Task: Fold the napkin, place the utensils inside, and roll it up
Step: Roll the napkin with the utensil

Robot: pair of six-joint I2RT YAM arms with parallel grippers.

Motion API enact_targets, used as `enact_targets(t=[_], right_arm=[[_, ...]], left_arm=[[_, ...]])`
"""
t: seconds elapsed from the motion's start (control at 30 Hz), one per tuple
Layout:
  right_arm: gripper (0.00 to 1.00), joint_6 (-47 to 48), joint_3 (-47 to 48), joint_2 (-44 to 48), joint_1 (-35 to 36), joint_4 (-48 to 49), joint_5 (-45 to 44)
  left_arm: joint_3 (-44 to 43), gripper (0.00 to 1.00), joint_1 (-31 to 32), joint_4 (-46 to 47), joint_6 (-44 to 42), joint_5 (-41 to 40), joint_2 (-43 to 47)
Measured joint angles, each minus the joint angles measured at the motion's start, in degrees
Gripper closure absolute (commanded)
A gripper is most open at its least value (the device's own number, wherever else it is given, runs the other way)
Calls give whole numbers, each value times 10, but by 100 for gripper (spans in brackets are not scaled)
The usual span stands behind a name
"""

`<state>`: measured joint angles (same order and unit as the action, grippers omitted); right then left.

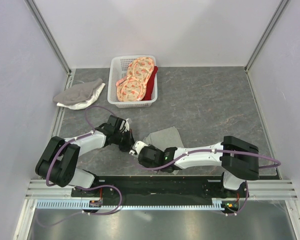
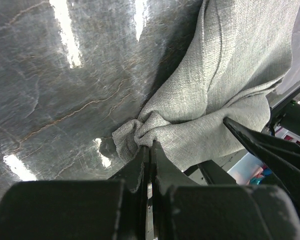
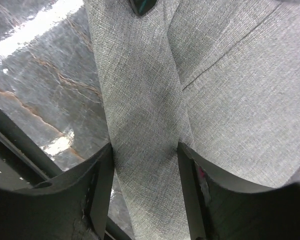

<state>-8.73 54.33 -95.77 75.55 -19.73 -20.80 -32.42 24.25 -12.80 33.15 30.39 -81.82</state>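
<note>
The grey-green napkin (image 1: 166,136) lies crumpled and partly rolled near the table's front middle. My left gripper (image 1: 132,145) is shut on a bunched corner of the napkin (image 2: 225,75); its jaws (image 2: 150,146) meet with cloth pinched at the tips. My right gripper (image 1: 140,150) comes in from the right, close beside the left one. Its fingers (image 3: 145,150) stand on either side of a long rolled band of the napkin (image 3: 240,100) and touch both of its edges. The utensils are hidden; no fork shows in any view.
A white basket (image 1: 113,82) at the back holds orange-pink patterned cloths (image 1: 135,80) and a red cloth (image 1: 152,80). A grey-and-white cloth (image 1: 80,94) lies at the back left. The black mounting rail (image 1: 155,182) runs along the near edge.
</note>
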Motion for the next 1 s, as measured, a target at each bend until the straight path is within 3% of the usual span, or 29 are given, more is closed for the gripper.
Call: enact_targets(t=[0.13, 0.23, 0.27, 0.37, 0.4, 0.7, 1.0], right_arm=[[52, 1, -12, 0, -14, 17, 23], [61, 1, -16, 0, -22, 28, 44], [62, 0, -18, 0, -26, 31, 51], [67, 1, -24, 3, -40, 41, 70], [68, 0, -27, 6, -47, 46, 79], [71, -16, -87, 50, -124, 120, 226], [72, -57, -140, 55, -236, 195, 443]], left_arm=[[-4, 97, 0, -2, -3, 2, 0], [-4, 78, 0, -2, -6, 4, 0], [-4, 61, 0, -2, -7, 4, 1], [-4, 41, 0, -4, -12, 0, 10], [-4, 39, 0, -8, -12, -3, 19], [-3, 35, -11, -34, -13, -77, 145], [44, 39, -12, 14, -12, -57, 190]])
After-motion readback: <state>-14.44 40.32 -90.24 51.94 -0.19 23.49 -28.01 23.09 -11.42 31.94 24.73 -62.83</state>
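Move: Still pinching the napkin roll's left end, the left hand has the roll's middle roughly 9 cm to its right and 4 cm back, barely lower. The right hand straddles the roll near that middle, which lies about 1 cm to its right and 1 cm below. From the right hand, the pinched left end is some 8 cm left and 4 cm ahead; the flat napkin part spreads about 8 cm ahead and 5 cm right, 2 cm lower. Closing its half-open fingers around the roll, the right hand settles about 1 cm and pinches it, then stays in place while its wrist turns some 40 degrees, palm swinging forward and right over the tips until the fingers point left and down. The left hand holds at first, then opens, lets go of the roll's end and rises about 5 cm, drifting slightly forward and left. ##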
